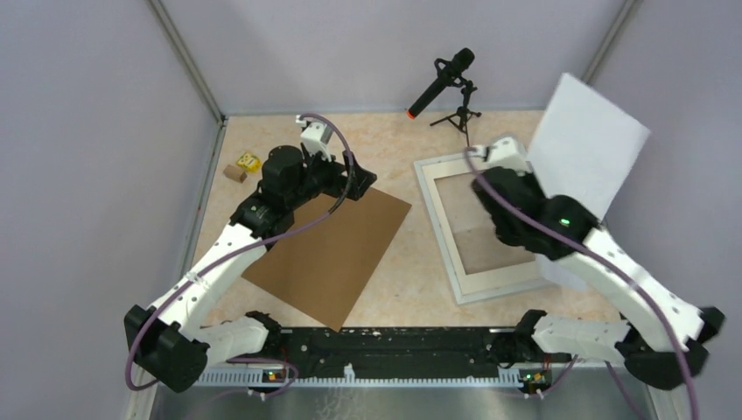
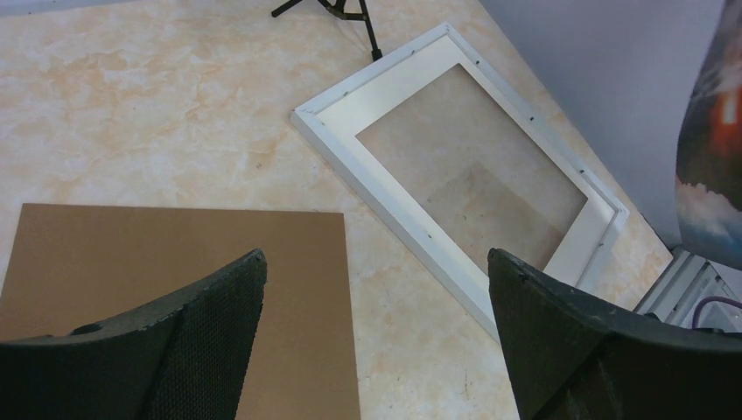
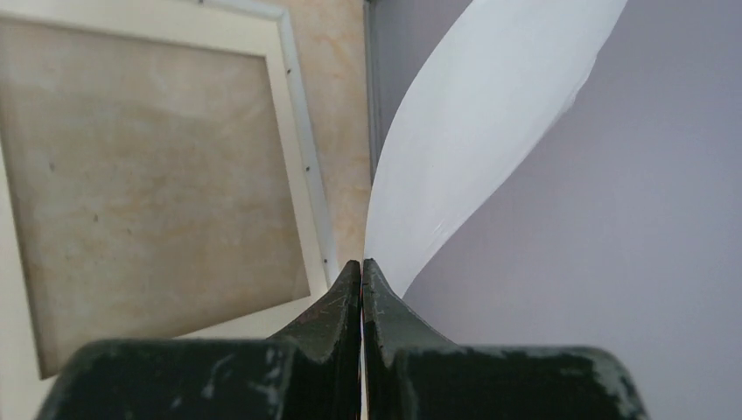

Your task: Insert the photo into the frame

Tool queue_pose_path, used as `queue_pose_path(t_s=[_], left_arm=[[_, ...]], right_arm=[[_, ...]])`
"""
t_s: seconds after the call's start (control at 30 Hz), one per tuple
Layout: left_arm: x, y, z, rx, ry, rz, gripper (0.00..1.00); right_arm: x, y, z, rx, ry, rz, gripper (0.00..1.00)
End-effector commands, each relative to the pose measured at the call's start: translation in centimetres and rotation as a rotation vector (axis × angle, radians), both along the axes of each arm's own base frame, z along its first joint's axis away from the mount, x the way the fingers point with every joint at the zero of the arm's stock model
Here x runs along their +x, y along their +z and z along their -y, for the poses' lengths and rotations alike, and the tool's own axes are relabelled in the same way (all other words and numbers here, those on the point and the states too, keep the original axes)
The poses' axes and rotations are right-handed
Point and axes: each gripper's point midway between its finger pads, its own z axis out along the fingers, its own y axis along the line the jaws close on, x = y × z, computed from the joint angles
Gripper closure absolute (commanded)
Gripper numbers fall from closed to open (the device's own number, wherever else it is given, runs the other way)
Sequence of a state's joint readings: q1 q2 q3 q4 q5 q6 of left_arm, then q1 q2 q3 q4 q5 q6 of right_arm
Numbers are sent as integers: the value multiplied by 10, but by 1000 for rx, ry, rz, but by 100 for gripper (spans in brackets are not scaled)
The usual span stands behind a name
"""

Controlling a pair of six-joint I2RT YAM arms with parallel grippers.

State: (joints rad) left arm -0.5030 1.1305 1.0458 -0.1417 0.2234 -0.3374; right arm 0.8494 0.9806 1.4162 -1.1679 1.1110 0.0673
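Observation:
The photo (image 1: 586,153) hangs in the air by the right wall, curved, with its white back (image 3: 472,131) toward the cameras. The left wrist view catches a strip of the photo's printed side (image 2: 713,157). My right gripper (image 1: 523,171) (image 3: 362,262) is shut on the photo's left edge. The white frame (image 1: 439,229) (image 2: 394,210) (image 3: 319,175) lies flat on the table, just left of the photo. My left gripper (image 1: 359,179) (image 2: 376,254) stands wide open with nothing between its fingers. It hovers over the far corner of the brown backing board (image 1: 337,249) (image 2: 131,254).
A white mat border (image 1: 494,280) (image 2: 394,87) lies inside the frame. A microphone on a small tripod (image 1: 446,79) stands at the back. Small yellow and brown blocks (image 1: 248,161) sit at the far left. Grey walls close in both sides.

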Motion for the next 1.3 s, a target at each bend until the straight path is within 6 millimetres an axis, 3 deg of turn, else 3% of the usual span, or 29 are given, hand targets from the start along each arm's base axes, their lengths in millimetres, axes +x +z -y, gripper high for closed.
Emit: queue_pose_path(t_s=[0.0,0.17,0.27,0.37,0.5,0.7,0.87,1.27], left_arm=[[-3,16,4,-21,-14,61,2],[-5,19,5,-24,-22,68,1],[-3,16,3,-10,-4,70,2],[-1,14,3,-4,1,67,2],[-4,15,5,-8,-16,68,2],[-1,11,5,4,-10,55,2],[-1,7,7,-5,-20,36,1],[1,7,5,-8,-15,38,2]], right_arm=[[41,-48,-34,-178,81,-142,100],[87,-124,-68,-167,161,-259,100],[104,-166,-83,-161,198,-329,100],[110,-197,-87,-187,202,-391,100],[110,-223,-89,-177,197,-410,100],[110,-231,-94,-135,225,-370,100],[112,-223,-110,-94,323,-310,100],[119,-227,-116,-88,325,-281,100]])
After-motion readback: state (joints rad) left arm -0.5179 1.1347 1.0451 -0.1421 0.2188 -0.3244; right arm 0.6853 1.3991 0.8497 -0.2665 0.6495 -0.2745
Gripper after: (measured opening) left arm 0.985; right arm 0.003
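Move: The right hand already grips the photo high up; the middle of the frame lies about 11 cm ahead of it, 4 cm to its left and 34 cm below. Near the frame, the microphone stand's foot is some 38 cm ahead of the hand and 10 cm left, and the brown board's middle about 3 cm ahead and 45 cm left. From the left hand the frame's middle is roughly 2 cm ahead and 31 cm right. Still pinching the photo's edge, the right hand sweeps down about 25 cm, forward and left, towards the frame. ##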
